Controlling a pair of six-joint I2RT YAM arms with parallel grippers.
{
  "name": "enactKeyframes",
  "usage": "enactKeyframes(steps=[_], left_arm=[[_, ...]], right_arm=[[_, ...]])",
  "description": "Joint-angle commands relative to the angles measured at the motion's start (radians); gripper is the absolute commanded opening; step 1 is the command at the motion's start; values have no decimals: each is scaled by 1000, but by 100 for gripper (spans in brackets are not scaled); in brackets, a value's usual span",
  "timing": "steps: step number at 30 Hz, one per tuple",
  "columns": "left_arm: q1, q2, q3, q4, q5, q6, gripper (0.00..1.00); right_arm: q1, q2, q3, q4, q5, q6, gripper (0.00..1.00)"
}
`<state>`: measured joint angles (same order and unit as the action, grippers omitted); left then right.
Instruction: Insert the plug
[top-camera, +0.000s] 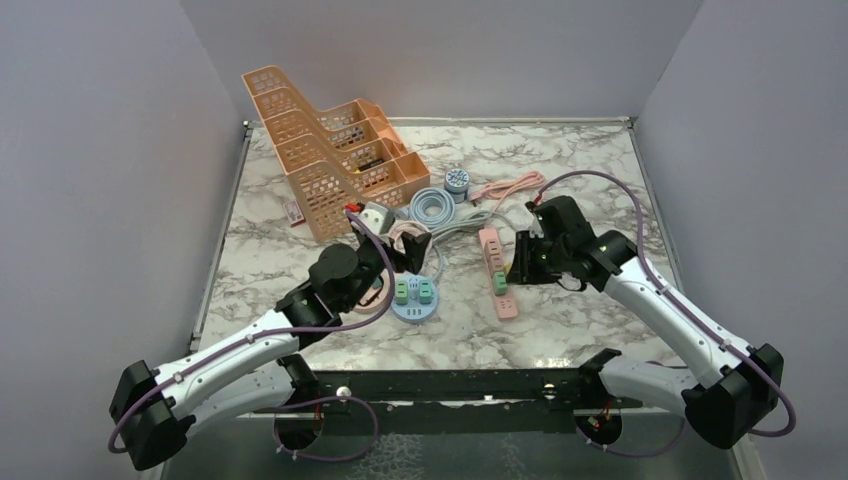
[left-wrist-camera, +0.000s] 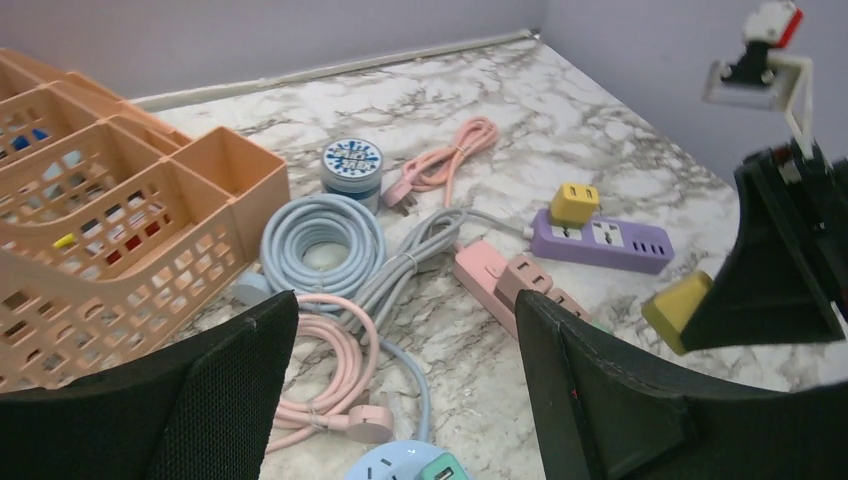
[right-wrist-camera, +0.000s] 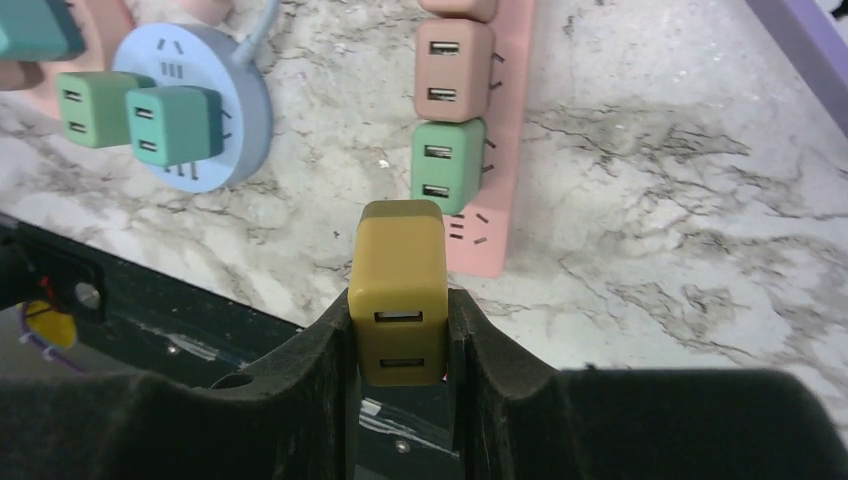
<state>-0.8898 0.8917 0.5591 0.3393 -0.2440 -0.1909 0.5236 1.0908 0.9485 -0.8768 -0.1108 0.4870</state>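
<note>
A yellow plug (right-wrist-camera: 398, 290), a square block with two USB slots, is clamped between the fingers of my right gripper (right-wrist-camera: 400, 320), which is shut on it. It hangs just above the free near end of the pink power strip (right-wrist-camera: 500, 150), close to the green plug (right-wrist-camera: 447, 165) seated there. A brownish-pink plug (right-wrist-camera: 455, 70) sits beyond the green one. In the top view my right gripper (top-camera: 525, 262) is right beside this strip (top-camera: 497, 270). My left gripper (left-wrist-camera: 405, 320) stands open and holds nothing, above the round blue socket (top-camera: 414, 298).
The round blue socket (right-wrist-camera: 215, 100) carries two green plugs. A purple strip (left-wrist-camera: 610, 240) with a yellow plug (left-wrist-camera: 575, 203) lies further back. An orange organiser (top-camera: 330, 150), coiled blue (left-wrist-camera: 322, 232) and pink (left-wrist-camera: 450, 160) cables and a round tin (left-wrist-camera: 352, 165) crowd the far left.
</note>
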Motion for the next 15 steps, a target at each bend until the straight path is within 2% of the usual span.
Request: enactKeyframes(steps=[1, 5, 10, 15], left_arm=[[2, -50, 62, -220, -226, -107, 82], [2, -69, 60, -251, -266, -116, 82], [3, -79, 28, -245, -280, -123, 82], [3, -77, 23, -250, -284, -126, 82]], right_arm=[[72, 26, 36, -87, 182, 29, 1], [150, 69, 7, -78, 195, 48, 1], [164, 115, -46, -16, 144, 36, 1], [168, 140, -65, -18, 161, 40, 1]])
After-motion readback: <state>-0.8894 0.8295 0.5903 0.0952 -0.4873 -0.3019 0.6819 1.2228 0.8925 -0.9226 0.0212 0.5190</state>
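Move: The yellow plug is already in the right fingers. The free sockets at the near end of the pink strip lie about 11 cm below that hand and 1 cm back, about level sideways. The green plug beside them is some 3 cm ahead, 1 cm left and 8 cm below, with a brown plug 4 cm beyond it; the round blue socket is about 19 cm left, 11 cm below. From the left hand the free sockets are some 18 cm right, 2 cm back and 22 cm below. Keeping its pinch on the yellow plug, the right hand sinks about 5 cm and draws back some 3 cm, down past the green plug towards the free near-end sockets, its fingers tipping from a leftward slant nearer to straight down. The empty left hand, open, clears off to the left by roughly 5 cm, first rising slightly, then sinking, and turns counter-clockwise. ##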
